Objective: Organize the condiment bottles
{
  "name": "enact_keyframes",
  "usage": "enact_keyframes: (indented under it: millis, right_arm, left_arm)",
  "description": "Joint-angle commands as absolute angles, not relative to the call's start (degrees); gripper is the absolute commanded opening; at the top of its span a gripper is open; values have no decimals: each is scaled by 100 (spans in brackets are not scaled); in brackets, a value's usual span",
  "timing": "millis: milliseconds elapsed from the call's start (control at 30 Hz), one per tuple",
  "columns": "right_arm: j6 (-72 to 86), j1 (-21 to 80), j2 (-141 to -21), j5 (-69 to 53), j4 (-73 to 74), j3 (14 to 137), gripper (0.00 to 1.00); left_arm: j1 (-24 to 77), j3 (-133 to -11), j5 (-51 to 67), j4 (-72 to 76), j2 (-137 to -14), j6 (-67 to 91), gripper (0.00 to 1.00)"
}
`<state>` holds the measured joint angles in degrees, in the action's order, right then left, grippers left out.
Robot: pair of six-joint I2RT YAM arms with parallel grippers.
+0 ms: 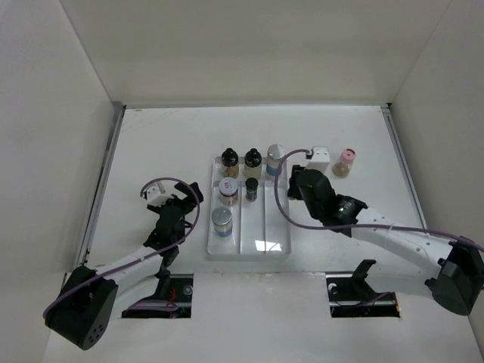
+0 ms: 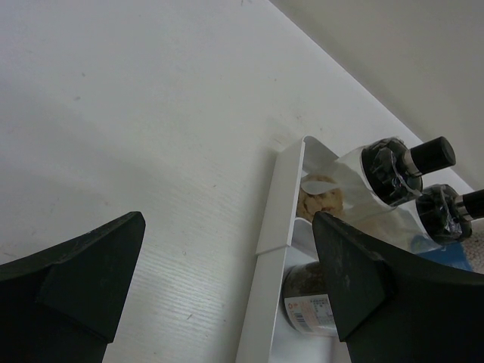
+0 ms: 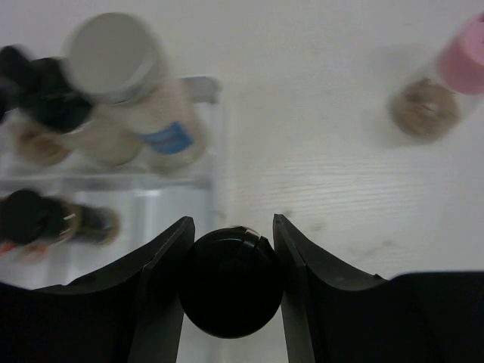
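In the right wrist view my right gripper (image 3: 231, 236) has both fingers pressed against the round black cap of a condiment bottle (image 3: 231, 283), just right of the tray's wall. From above, the right gripper (image 1: 296, 181) covers that bottle. Several bottles stand in the white divided tray (image 1: 276, 227): three black-capped ones (image 1: 230, 158) (image 1: 252, 159), a silver-capped one (image 1: 275, 153), a red-labelled one (image 1: 228, 190) and a blue-labelled one (image 1: 221, 220). A pink-capped bottle (image 1: 347, 160) stands on the table to the right. My left gripper (image 1: 168, 200) hangs open left of the tray, holding nothing.
The white camera housing on my right wrist is between the tray and the pink-capped bottle. White walls enclose the table on three sides. In the left wrist view the tray's left rim (image 2: 276, 227) runs between the open fingers, beside the right one.
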<state>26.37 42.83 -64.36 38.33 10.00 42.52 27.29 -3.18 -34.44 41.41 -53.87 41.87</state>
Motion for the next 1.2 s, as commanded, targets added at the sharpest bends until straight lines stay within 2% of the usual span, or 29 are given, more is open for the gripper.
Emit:
enact_keyframes:
  millis: [0,300,667,733,933,1167]
  right_arm:
    - [2558,5003,-6590,3447,845,4771,44]
    - [2479,6024,-8058,3058,-202,5361,44]
    - [2373,6077,-9008,3340,-949,5335,45]
    - [2338,6086,-9122,3392,-949,5344,48]
    - [2382,6139,-9177,3463,-686,5344,74]
    - [2461,6139,-7702,3612,-150,4932,82]
  left_arm:
    - [2720,-571,-3384,4482,-5467,4236,96]
    - [2720,-510,-3375,4465,-5265,4236,96]
    - [2703,-510,-3358,4483,-5317,4236,96]
    - [2737,-492,-3383,4456,-5221,4236,96]
    - [2720,-501,-3349,4465,-5256,4236,96]
    - [2746,-519,-3366,4500,-5326,4236,96]
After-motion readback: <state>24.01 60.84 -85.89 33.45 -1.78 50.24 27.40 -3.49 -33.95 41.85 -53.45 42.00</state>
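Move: The right hand holds a small black-capped bottle; its free spot in the tray's middle compartment lies about 17 cm left, 3 cm back and 10 cm below. The tray's small bottle stands some 6 cm beyond that spot, the red-labelled jar about 8 cm left and 5 cm beyond it, the silver-lidded jar roughly 11 cm left and 5 cm nearer. From the left hand the spot is about 27 cm right, 4 cm back, 5 cm down. Right hand carries its bottle about 17 cm left, lowers it some 8 cm, opens, and starts rising. ##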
